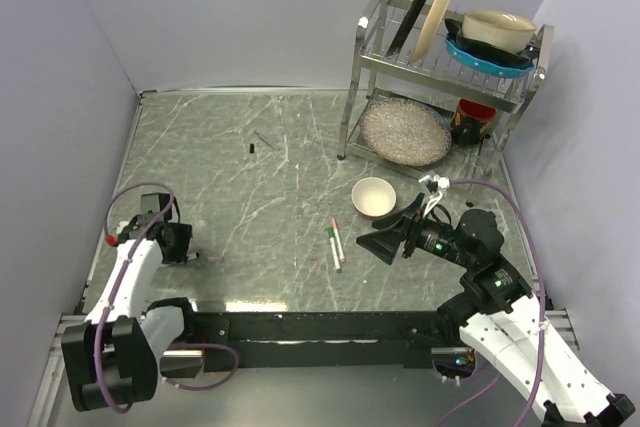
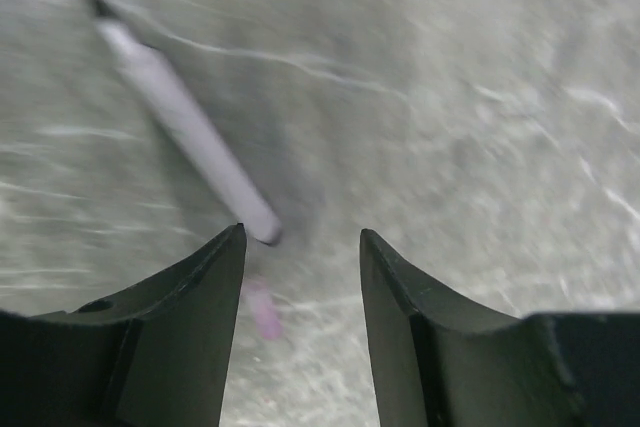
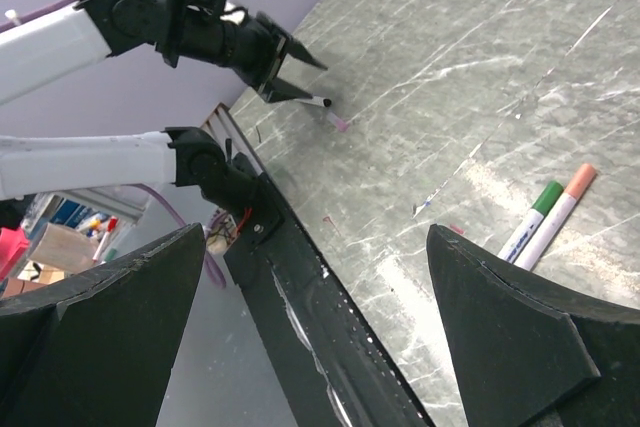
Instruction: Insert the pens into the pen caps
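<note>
My left gripper (image 2: 300,237) hangs low over the table at the left with its jaws apart and nothing between them. A white pen (image 2: 190,132) with dark ends lies on the table just beyond its left finger (image 2: 190,327), and a small pink pen cap (image 2: 262,309) lies beside that finger. From above, that left gripper (image 1: 195,252) is near the table's left edge. Two white pens (image 1: 335,243), one green-ended and one orange-ended, lie side by side mid-table. A black cap (image 1: 252,148) and a thin purplish pen (image 1: 264,139) lie further back. My right gripper (image 1: 385,232) is wide open and holds nothing.
A white bowl (image 1: 374,197) stands just behind the right gripper. A metal dish rack (image 1: 372,57) with plates and bowls fills the back right corner, with a round silver plate (image 1: 405,130) on its lower shelf. A black rail (image 1: 320,327) runs along the near edge.
</note>
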You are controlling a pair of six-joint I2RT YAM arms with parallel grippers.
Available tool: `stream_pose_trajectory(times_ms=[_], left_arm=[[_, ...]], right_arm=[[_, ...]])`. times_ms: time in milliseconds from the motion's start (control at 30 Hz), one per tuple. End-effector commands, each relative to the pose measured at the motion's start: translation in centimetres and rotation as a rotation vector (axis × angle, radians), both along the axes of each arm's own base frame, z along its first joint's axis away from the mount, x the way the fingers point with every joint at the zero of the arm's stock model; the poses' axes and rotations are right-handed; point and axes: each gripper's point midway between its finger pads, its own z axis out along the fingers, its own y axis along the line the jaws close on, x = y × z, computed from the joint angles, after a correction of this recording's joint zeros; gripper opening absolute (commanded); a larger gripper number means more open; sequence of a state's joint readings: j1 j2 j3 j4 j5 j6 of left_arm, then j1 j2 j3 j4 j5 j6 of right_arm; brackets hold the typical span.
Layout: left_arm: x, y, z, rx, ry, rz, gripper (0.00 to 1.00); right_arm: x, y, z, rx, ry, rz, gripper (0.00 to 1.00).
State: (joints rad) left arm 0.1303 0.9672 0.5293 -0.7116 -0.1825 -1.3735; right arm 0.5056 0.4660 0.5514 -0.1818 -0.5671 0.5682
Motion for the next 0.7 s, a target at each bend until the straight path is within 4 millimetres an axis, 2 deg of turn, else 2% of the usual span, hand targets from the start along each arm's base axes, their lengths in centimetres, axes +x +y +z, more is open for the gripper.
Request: stream_pose_trajectory(times_ms=[0, 167, 333, 467, 500, 533, 633, 667], left_arm=[[-0.7, 2.0, 0.3, 0.043, 0.047, 0.061, 0.54], [0.1, 2.4, -0.6, 0.016, 0.039, 0.055, 0.55], [-0.5, 2.8, -2.1, 0.017, 0.165, 0.032, 0.52], [-0.8, 2.7, -3.4, 0.002, 0.219, 0.020, 0.51], [-1.0, 2.6, -3.8, -0.005, 0.239, 0.017, 0.47], [-1.0, 2.5, -3.9, -0.013, 0.242, 0.013, 0.37], [-1.5, 2.6, -4.4, -0.013, 0.276, 0.021, 0.14], [-1.6, 2.5, -4.5, -0.013, 0.282, 0.011, 0.11]], right_arm=[[0.1, -0.3, 0.5, 0.007, -0.033, -0.016, 1.00], [0.2, -0.2, 0.6, 0.005, -0.029, -0.012, 1.00], [0.4, -0.3, -0.4, -0.009, -0.018, -0.026, 1.00], [0.5, -0.2, -0.4, -0.006, -0.012, -0.024, 1.00], [0.5, -0.2, -0.3, -0.005, -0.013, -0.025, 1.00], [0.6, -0.2, -0.3, -0.007, -0.011, -0.027, 1.00], [0.7, -0.2, -0.1, -0.006, -0.014, -0.030, 0.99], [0.7, -0.2, 0.0, -0.003, -0.012, -0.029, 0.99]])
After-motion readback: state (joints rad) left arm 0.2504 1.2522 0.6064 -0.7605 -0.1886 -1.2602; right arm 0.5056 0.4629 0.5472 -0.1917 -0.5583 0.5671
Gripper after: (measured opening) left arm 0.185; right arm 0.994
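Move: The uncapped pen lies on the table with its middle roughly 5 cm to the left of the left hand, 3 cm back and 4 cm below. A small pink bit lies off the pen's rear end, some 7 cm to that hand's right and 2 cm back, also on the table. From the idle right hand the pen is about 60 cm left, 4 cm ahead and 25 cm below. The left hand sinks about 3.5 cm, drifting left and back, tilts some 15 degrees, and pinches the pen's rear half. ##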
